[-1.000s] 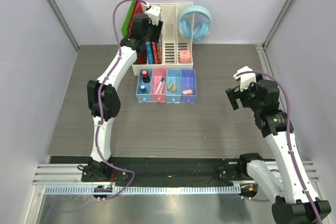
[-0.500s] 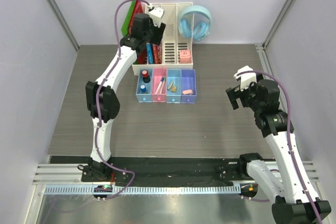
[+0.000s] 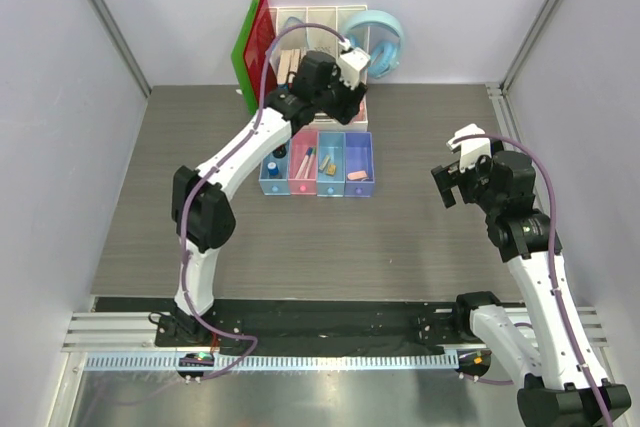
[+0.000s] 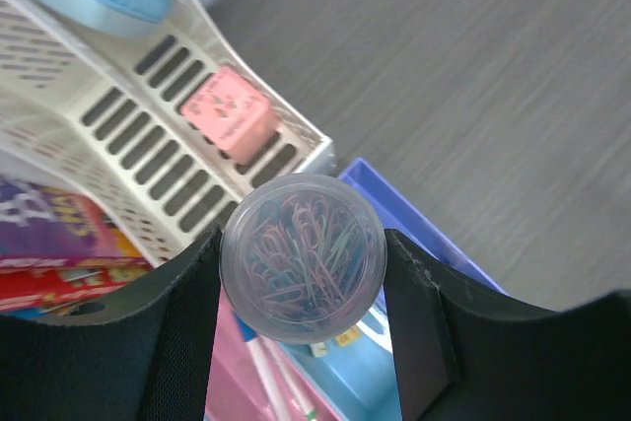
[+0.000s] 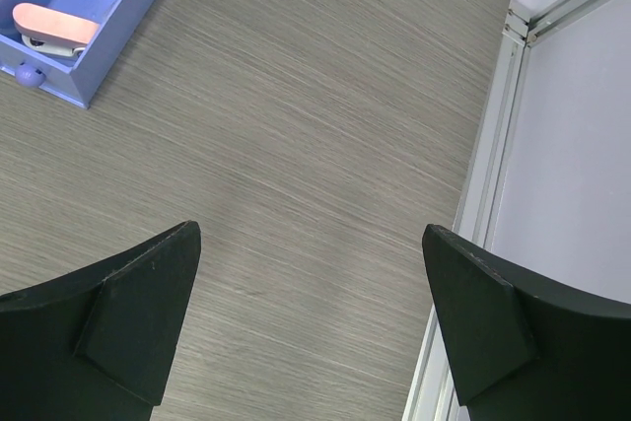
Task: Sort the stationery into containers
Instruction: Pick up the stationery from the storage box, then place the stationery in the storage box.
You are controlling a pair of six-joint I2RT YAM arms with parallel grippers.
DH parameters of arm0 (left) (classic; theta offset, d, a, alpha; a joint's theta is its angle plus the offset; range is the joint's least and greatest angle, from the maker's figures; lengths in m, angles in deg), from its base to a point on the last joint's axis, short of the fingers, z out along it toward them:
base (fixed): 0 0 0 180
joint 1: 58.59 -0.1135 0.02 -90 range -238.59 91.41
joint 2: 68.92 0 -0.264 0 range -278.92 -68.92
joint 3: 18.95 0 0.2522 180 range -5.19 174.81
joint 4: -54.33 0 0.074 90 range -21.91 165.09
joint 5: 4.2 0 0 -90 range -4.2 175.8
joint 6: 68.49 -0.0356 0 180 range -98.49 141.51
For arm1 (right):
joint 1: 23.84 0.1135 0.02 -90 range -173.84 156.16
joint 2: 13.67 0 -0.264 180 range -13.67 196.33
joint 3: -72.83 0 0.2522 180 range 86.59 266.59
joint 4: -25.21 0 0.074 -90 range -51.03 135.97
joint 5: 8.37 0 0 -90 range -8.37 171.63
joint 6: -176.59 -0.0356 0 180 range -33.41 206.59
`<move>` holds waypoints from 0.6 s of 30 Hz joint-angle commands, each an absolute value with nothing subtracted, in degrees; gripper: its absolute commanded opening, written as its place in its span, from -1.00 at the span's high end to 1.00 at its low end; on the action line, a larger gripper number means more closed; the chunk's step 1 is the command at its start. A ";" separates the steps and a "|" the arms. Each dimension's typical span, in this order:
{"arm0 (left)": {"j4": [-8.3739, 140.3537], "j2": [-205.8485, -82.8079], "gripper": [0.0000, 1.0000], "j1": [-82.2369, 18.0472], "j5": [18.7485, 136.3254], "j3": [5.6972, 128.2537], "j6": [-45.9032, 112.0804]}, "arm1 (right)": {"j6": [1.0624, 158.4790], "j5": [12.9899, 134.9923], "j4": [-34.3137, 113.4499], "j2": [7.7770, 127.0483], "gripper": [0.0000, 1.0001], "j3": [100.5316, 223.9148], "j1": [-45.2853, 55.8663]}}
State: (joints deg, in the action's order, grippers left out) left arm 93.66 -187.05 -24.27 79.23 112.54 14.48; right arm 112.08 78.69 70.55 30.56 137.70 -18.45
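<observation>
My left gripper (image 4: 303, 248) is shut on the grey-blue round piece (image 4: 301, 283), a clear tub of coloured paper clips. It hangs over the front of the white organizer, just behind the third light blue tray (image 4: 355, 377) and the purple-blue tray (image 4: 419, 229). A marker (image 4: 281, 372) lies in the pink tray and tan erasers (image 4: 335, 340) in the light blue one. The pink clip (image 5: 54, 22) lies in the purple-blue tray (image 5: 99, 66). The red-topped stamp (image 3: 278, 150) stands in the leftmost tray. My right gripper (image 5: 311, 234) stands open and empty over bare table at the right.
Behind the trays stands a white slotted organizer (image 4: 148, 135) with a pink cube (image 4: 232, 115) in one slot, books (image 4: 49, 244) beside it and light blue headphones (image 3: 385, 37) at its right. Red-green folders (image 3: 250, 47) lean at its left. A metal rail (image 5: 493, 145) edges the table.
My left arm has swung right, from the organizer's left slots to above its front right part, with the round piece in its jaws. The right arm has not moved.
</observation>
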 commanded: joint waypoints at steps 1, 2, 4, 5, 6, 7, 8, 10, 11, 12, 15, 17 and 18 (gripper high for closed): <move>92.88 -188.79 1.00 -23.18 77.36 112.75 16.31 | 111.37 78.38 69.56 29.22 -0.99 139.41 -19.00; 92.79 -189.41 0.99 -23.00 77.10 112.84 16.76 | 111.46 78.38 69.56 29.05 -0.99 139.24 -18.92; 92.09 -191.25 0.99 -22.82 76.57 113.10 17.81 | 111.55 78.38 69.56 29.13 -0.99 138.97 -18.92; 92.00 -191.87 0.99 -22.65 76.40 113.28 17.90 | 111.46 78.38 69.56 29.05 -0.99 138.97 -18.91; 92.00 -192.58 0.99 -22.39 76.31 113.37 17.99 | 111.63 78.47 69.56 29.13 -0.99 138.97 -19.00; 92.09 -193.63 0.99 -22.30 76.13 113.72 17.91 | 111.72 78.38 69.56 28.96 -0.99 138.80 -18.92; 92.09 -194.16 0.99 -22.12 75.78 113.64 17.91 | 111.72 78.38 69.47 29.05 -0.99 138.80 -19.00; 92.09 -194.95 1.00 -21.77 75.78 113.46 17.91 | 111.81 78.38 69.47 29.05 -0.99 138.80 -19.00; 92.09 -195.74 0.99 -21.59 75.52 113.37 17.91 | 111.81 78.29 69.47 29.05 -0.99 138.62 -18.92; 92.17 -196.10 0.99 -21.51 75.52 113.28 17.99 | 111.81 78.29 69.38 29.05 -0.99 138.71 -18.91; 91.30 -197.42 0.99 -21.33 75.16 112.67 18.60 | 111.72 78.12 69.30 29.05 -0.99 138.62 -19.00; 90.68 -197.94 1.00 -21.24 75.07 112.14 18.96 | 111.72 78.03 69.29 29.05 -0.99 138.53 -19.00; 90.25 -198.55 0.99 -21.15 75.16 112.23 19.05 | 111.72 78.03 69.29 29.13 -0.99 138.36 -18.92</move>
State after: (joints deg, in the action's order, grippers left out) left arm 93.09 -198.52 -21.73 76.37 112.10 17.63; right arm 112.08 78.52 70.74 29.82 137.70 -18.73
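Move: My left hand already holds the round paper clip box. The tray's purple compartment lies about 19 cm below it, some 5 cm to the right and 2 cm back. The pink stapler sits in that compartment's near end, about 3 cm nearer me than its middle; the light-blue compartment adjoins it 7 cm to the left, and the pink adapter stands 12 cm farther out than the purple one's middle. From my right hand the purple compartment is some 17 cm ahead, 21 cm left and 18 cm below. I lower the clip box with my left hand towards the purple compartment, about 12 cm down, while easing some 4 cm to the right, with a slight draw back at the start. My fingers tip roughly 10 degrees further downwards and keep their hold; the descent is slowing by the end. ##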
